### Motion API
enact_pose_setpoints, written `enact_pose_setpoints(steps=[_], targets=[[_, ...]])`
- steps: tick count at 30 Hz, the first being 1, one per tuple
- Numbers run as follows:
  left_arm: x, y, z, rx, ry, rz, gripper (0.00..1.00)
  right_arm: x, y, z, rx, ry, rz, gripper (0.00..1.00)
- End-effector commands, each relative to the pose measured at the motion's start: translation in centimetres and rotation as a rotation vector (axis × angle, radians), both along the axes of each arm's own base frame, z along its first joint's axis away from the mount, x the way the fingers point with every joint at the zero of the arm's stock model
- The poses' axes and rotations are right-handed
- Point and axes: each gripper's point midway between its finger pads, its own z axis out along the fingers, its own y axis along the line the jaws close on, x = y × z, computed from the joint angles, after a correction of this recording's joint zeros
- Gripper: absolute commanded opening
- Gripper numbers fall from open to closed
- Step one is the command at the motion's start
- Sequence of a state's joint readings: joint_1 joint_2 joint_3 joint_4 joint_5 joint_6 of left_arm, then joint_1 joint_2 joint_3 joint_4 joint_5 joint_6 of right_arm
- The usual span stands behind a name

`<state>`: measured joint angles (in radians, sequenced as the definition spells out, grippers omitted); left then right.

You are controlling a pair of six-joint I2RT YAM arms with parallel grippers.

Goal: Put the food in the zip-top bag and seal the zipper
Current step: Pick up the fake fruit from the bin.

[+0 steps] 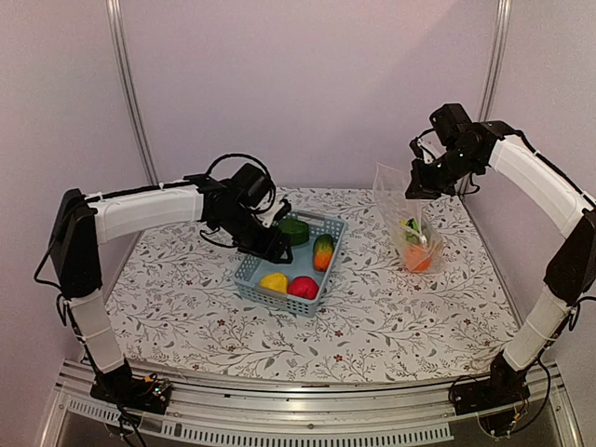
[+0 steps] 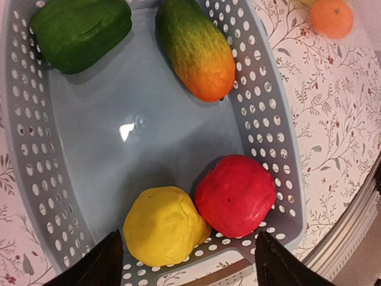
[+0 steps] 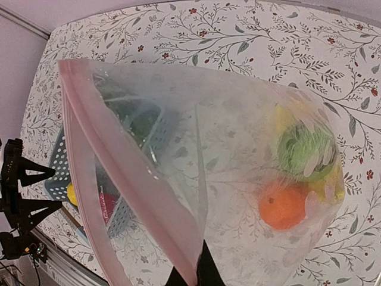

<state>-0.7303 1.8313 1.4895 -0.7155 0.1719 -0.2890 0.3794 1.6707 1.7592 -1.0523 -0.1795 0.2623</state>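
My left gripper [image 1: 277, 250] hangs open over the near end of the blue-grey basket [image 1: 250, 270], its fingers [image 2: 106, 262] straddling a yellow fruit [image 2: 164, 226] and a red apple [image 2: 238, 193] without touching them. A green pepper [image 2: 80, 30] and a green-orange mango [image 2: 196, 47] lie at the basket's far end. My right gripper [image 1: 421, 186] is shut on the mouth edge of the zip-top bag [image 1: 399, 200], holding it up at the right. The bag's pink zipper [image 3: 125, 173] gapes open. Inside sit an orange [image 3: 283, 205], a green melon [image 3: 306, 149] and something yellow.
The basket [image 2: 149, 131] stands mid-table on the floral cloth [image 1: 372, 317]. The table's near metal rail [image 1: 307, 391] and the rear wall posts bound the space. The hanging bag's bottom rests on the cloth at the right.
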Motion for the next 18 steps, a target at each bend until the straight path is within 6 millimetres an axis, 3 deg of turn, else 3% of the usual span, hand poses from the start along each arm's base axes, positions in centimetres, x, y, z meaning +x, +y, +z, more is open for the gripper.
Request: enact_pose_setpoints(steps=[1,8,10,18], targets=[[-1.9,-0.3,-2.6,0.065,0.055,-0.089,0.75,0.1,0.5,-0.7,0.011,0.018,0.010,0.00],[-2.6,0.3,-4.5,0.142,0.079,-0.107,0.78,-0.1,0.6,-0.8,0.021,0.025,0.009,0.00],[-2.6,0.4,-4.8,0.159,0.077,-0.107,0.98,-0.3,0.6,-1.0,0.025,0.029,0.008,0.00],[-2.5,0.7,-6.1,0.206,0.097,-0.104,0.99,-0.9,0.6,-1.2,0.036,0.036,0.005,0.00]])
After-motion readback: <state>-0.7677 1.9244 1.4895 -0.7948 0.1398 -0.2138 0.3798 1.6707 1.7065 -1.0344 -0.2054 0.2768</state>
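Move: The yellow fruit, in the front of the bin, lies about 9 cm below the left hand, some 2 cm back and 1 cm to its left. At much the same depth, the red fruit is roughly 3 cm back and 6 cm right of that hand, the mango 7 cm ahead and 11 cm right. From the right hand, holding the bag, the yellow fruit is about 32 cm left, 8 cm back and 22 cm below. The left hand sinks about 5 cm and back some 2 cm towards the yellow fruit, fingers opening fully. ##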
